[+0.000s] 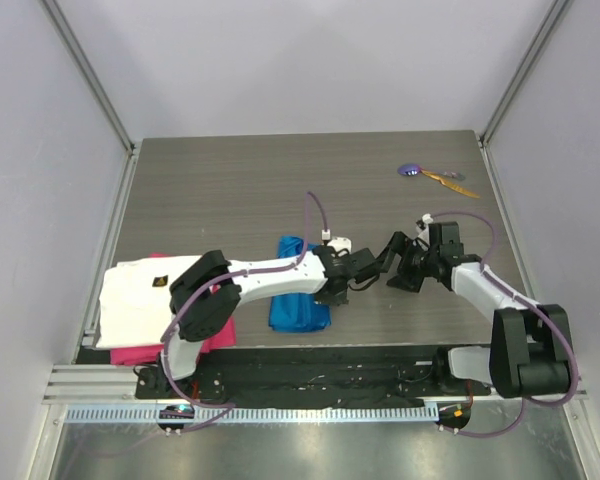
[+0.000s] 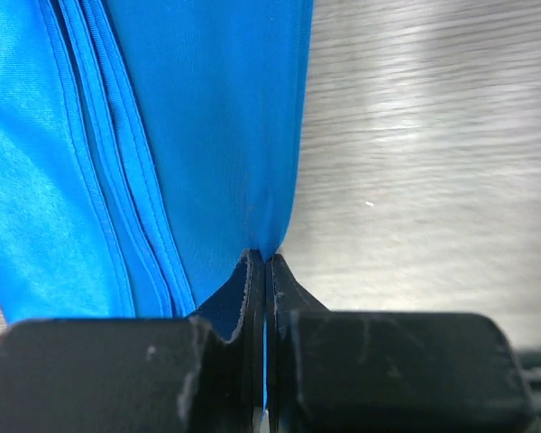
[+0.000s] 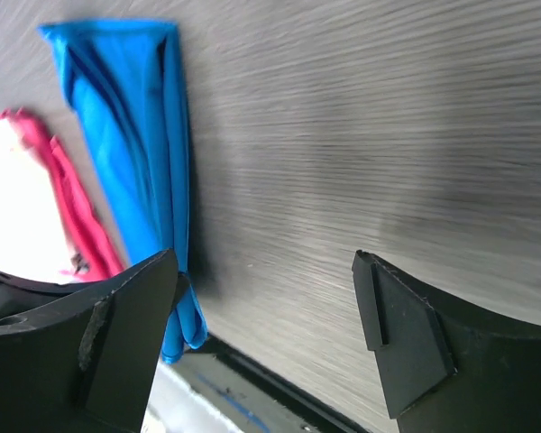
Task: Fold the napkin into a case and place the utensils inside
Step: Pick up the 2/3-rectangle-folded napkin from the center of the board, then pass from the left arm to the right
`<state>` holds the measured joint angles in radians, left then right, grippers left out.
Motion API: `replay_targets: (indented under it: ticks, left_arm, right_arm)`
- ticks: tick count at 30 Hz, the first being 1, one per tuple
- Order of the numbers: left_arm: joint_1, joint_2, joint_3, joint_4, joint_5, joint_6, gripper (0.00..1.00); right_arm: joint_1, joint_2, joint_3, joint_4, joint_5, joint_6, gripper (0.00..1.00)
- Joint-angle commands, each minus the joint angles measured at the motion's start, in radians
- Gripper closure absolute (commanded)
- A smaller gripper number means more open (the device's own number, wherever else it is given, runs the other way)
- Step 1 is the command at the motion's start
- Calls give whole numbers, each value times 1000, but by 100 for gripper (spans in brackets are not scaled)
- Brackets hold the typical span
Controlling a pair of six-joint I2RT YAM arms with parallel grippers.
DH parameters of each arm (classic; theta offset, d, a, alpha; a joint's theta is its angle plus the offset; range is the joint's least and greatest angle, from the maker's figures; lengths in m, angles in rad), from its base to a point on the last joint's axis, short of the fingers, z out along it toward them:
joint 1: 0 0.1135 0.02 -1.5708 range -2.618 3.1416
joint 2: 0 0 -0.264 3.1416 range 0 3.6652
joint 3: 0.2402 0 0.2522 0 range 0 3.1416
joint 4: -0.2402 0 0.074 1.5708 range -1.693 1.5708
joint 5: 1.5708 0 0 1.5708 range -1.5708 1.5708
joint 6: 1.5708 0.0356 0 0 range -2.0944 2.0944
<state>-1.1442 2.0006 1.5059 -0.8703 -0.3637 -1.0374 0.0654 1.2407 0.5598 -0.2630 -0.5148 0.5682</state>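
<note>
The bright blue napkin [image 1: 296, 290] lies folded into a narrow long strip on the dark table, left of centre near the front edge. My left gripper [image 1: 330, 296] is shut on the napkin's [image 2: 198, 135] right edge, a thin line of blue cloth pinched between the fingers [image 2: 288, 298]. My right gripper [image 1: 400, 272] hovers just right of it, open and holding nothing, with bare table between its fingertips [image 3: 397, 334]; the napkin [image 3: 135, 135] shows to its left. The utensils lie at the back right: a purple round-headed one [image 1: 411, 170] and an orange-yellow one [image 1: 450, 182].
A white cloth [image 1: 145, 295] sits on a pink cloth [image 1: 140, 352] at the front left of the table. A pink cloth [image 3: 68, 207] also shows in the right wrist view. Grey walls enclose the table [image 1: 240, 190] on three sides.
</note>
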Motion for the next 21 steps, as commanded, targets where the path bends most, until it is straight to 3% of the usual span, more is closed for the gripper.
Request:
replay_targets:
  ticks: [1, 9, 21]
  left_arm:
    - [23, -102, -52, 125, 98, 22, 100]
    - [35, -160, -98, 148, 131, 25, 100]
    - [37, -189, -124, 171, 164, 16, 100]
  right_arm:
    - [52, 58, -8, 205, -168, 56, 12]
    - [217, 176, 15, 379, -102, 180, 14]
    - [280, 339, 34, 511, -97, 268, 40]
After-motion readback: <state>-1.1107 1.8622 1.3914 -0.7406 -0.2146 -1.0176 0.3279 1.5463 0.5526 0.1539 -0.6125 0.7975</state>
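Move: The left gripper already pinches the napkin's right edge; the middle of the blue napkin lies about 6 cm to its left, 3 cm ahead and 2 cm below. From the open right hand, that middle is some 21 cm left, 3 cm back and 4 cm lower, with the left gripper about 15 cm left and 6 cm back. The cloth pile sits roughly 38 cm left of the left hand, level with it. Sweep the open right gripper about 10 cm left towards the napkin's right edge, just forward of the left gripper, sinking some 2.5 cm towards the end while turning a little counter-clockwise and partly closing the fingers, without shutting them. Meanwhile keep the left fingers pinched on that edge and raise it about 2.5 cm, easing slightly back and right, tips tilting to the right. ##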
